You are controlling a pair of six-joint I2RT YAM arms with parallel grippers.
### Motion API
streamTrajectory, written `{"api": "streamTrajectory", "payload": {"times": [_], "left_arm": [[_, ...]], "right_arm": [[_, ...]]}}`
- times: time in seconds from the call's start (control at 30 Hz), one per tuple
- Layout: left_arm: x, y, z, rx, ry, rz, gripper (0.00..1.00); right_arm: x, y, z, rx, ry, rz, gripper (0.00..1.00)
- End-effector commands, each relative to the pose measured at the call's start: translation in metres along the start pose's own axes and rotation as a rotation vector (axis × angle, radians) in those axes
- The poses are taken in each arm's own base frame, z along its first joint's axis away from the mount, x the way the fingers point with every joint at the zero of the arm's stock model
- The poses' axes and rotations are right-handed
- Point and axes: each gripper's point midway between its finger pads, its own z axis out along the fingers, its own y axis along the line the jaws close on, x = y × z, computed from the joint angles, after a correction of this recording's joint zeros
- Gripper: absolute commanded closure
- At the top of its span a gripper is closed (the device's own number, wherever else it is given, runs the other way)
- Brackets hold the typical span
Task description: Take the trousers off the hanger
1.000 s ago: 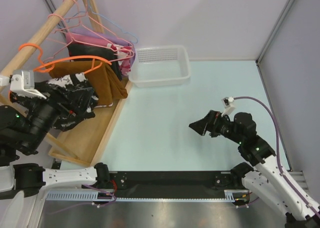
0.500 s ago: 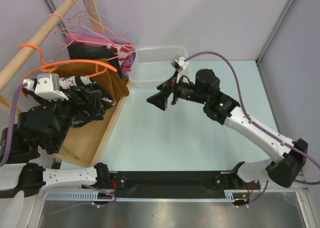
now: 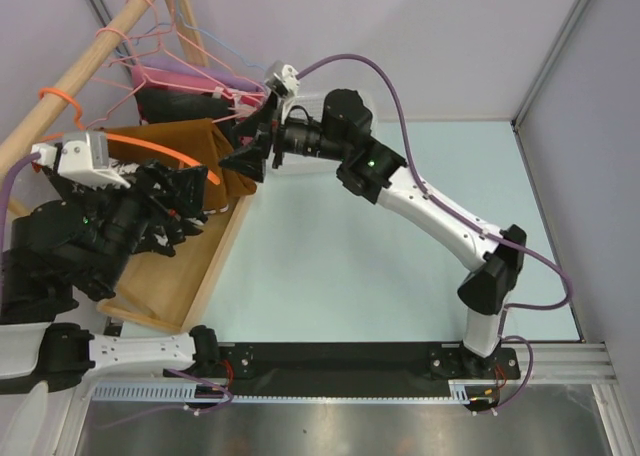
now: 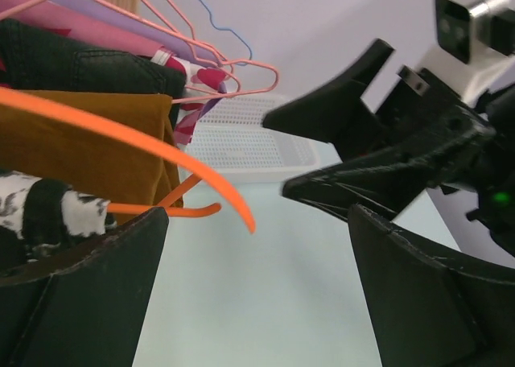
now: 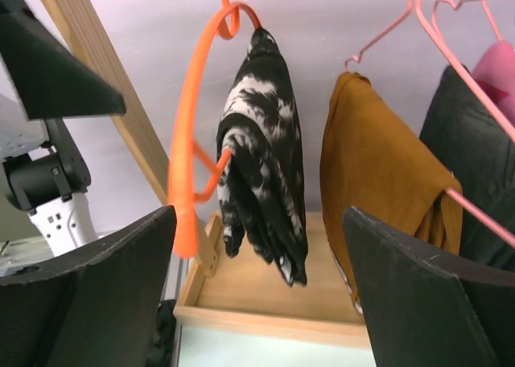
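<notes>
The black-and-white printed trousers (image 5: 261, 150) hang folded over an orange hanger (image 5: 189, 142). Beside them the rust-brown trousers (image 5: 378, 182) hang on a pink hanger (image 5: 475, 85). My right gripper (image 5: 261, 303) faces both pairs, open, a short way off with nothing between its fingers. My left gripper (image 4: 257, 303) is open and empty too, with the printed trousers (image 4: 40, 214) just off its left finger and the brown pair (image 4: 88, 142) behind. In the top view the right gripper (image 3: 245, 154) is at the brown trousers (image 3: 195, 146), and the left arm covers most of the printed pair.
The wooden rail (image 3: 90, 61) carries more hangers and a dark garment (image 3: 175, 101). Below lies the rack's wooden base tray (image 5: 282, 303). A white mesh basket (image 3: 330, 141) stands behind the right arm. The two grippers are close together at the rack.
The right arm has swung from the table's right side across to the rack. The left arm has barely moved beside the hanging trousers, its jaws widening slightly.
</notes>
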Motion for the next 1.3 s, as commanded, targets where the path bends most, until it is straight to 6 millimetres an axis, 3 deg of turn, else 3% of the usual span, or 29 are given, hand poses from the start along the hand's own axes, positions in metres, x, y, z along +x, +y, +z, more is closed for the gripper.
{"api": "streamTrajectory", "payload": {"times": [0.0,0.13,0.23,0.27,0.33,0.37,0.57,0.67,0.77,0.9,0.93,1.07,1.27], "left_arm": [[-0.010,-0.022,0.009,0.031,-0.003,0.031,0.00],[-0.012,-0.044,0.022,0.082,0.012,0.065,0.00],[-0.011,-0.043,0.037,0.065,0.033,0.081,0.00],[-0.006,-0.058,0.041,0.138,0.063,0.079,0.00],[-0.014,-0.056,0.049,0.130,0.055,0.064,0.00],[-0.010,-0.065,0.055,0.158,0.078,0.069,0.00],[-0.044,-0.091,0.051,0.282,0.023,0.040,0.00],[-0.053,-0.106,0.037,0.395,0.004,0.039,0.00],[-0.059,-0.092,0.031,0.337,-0.005,0.023,0.00],[-0.063,-0.053,0.024,0.172,-0.037,0.016,0.01],[-0.071,-0.038,0.013,0.129,-0.074,0.002,0.02],[-0.073,0.002,-0.010,0.004,-0.117,-0.012,0.04],[-0.042,0.031,-0.020,-0.084,-0.047,0.012,0.04]], "right_arm": [[-0.021,0.015,0.020,-0.094,-0.039,-0.046,0.12],[-0.009,0.030,0.033,-0.144,-0.019,-0.042,0.14],[-0.001,0.030,0.035,-0.130,-0.012,-0.033,0.12],[0.002,0.030,0.036,-0.129,-0.009,-0.029,0.11],[0.006,0.030,0.036,-0.127,-0.008,-0.023,0.11],[0.007,0.030,0.037,-0.123,-0.005,-0.020,0.11],[0.018,0.022,0.036,-0.078,0.012,0.006,0.11],[0.016,0.021,0.035,-0.062,0.014,0.016,0.11],[0.008,0.023,0.029,-0.044,0.008,0.017,0.11],[-0.003,0.032,0.020,-0.053,-0.014,0.014,0.11],[-0.005,0.033,0.019,-0.052,-0.016,0.018,0.11],[-0.015,0.047,0.016,-0.083,-0.025,0.010,0.11],[-0.025,0.078,0.018,-0.134,-0.035,-0.019,0.10]]}}
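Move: From the left gripper the black-and-white trousers hang about 12 cm to the left, 4 cm ahead and 6 cm lower. The orange hanger's free end is nearly level, some 4 cm ahead and 1 cm right; the brown garment lies about 15 cm ahead, 11 cm left, 7 cm lower. From the right gripper that hanger end is about 4 cm back and 2 cm left, 1 cm higher, the trousers 14 cm left, 1 cm back and 5 cm lower. Swing the open left gripper to the right and forward while rising, yawing clockwise some 15 degrees, then sweep it about 12 cm back to the left and backward, undoing the yaw and ending higher, with the hanger's free end now lower before the fingers. Meanwhile slip the open right gripper left beside that end, dip, then lift and draw it back towards the base. ##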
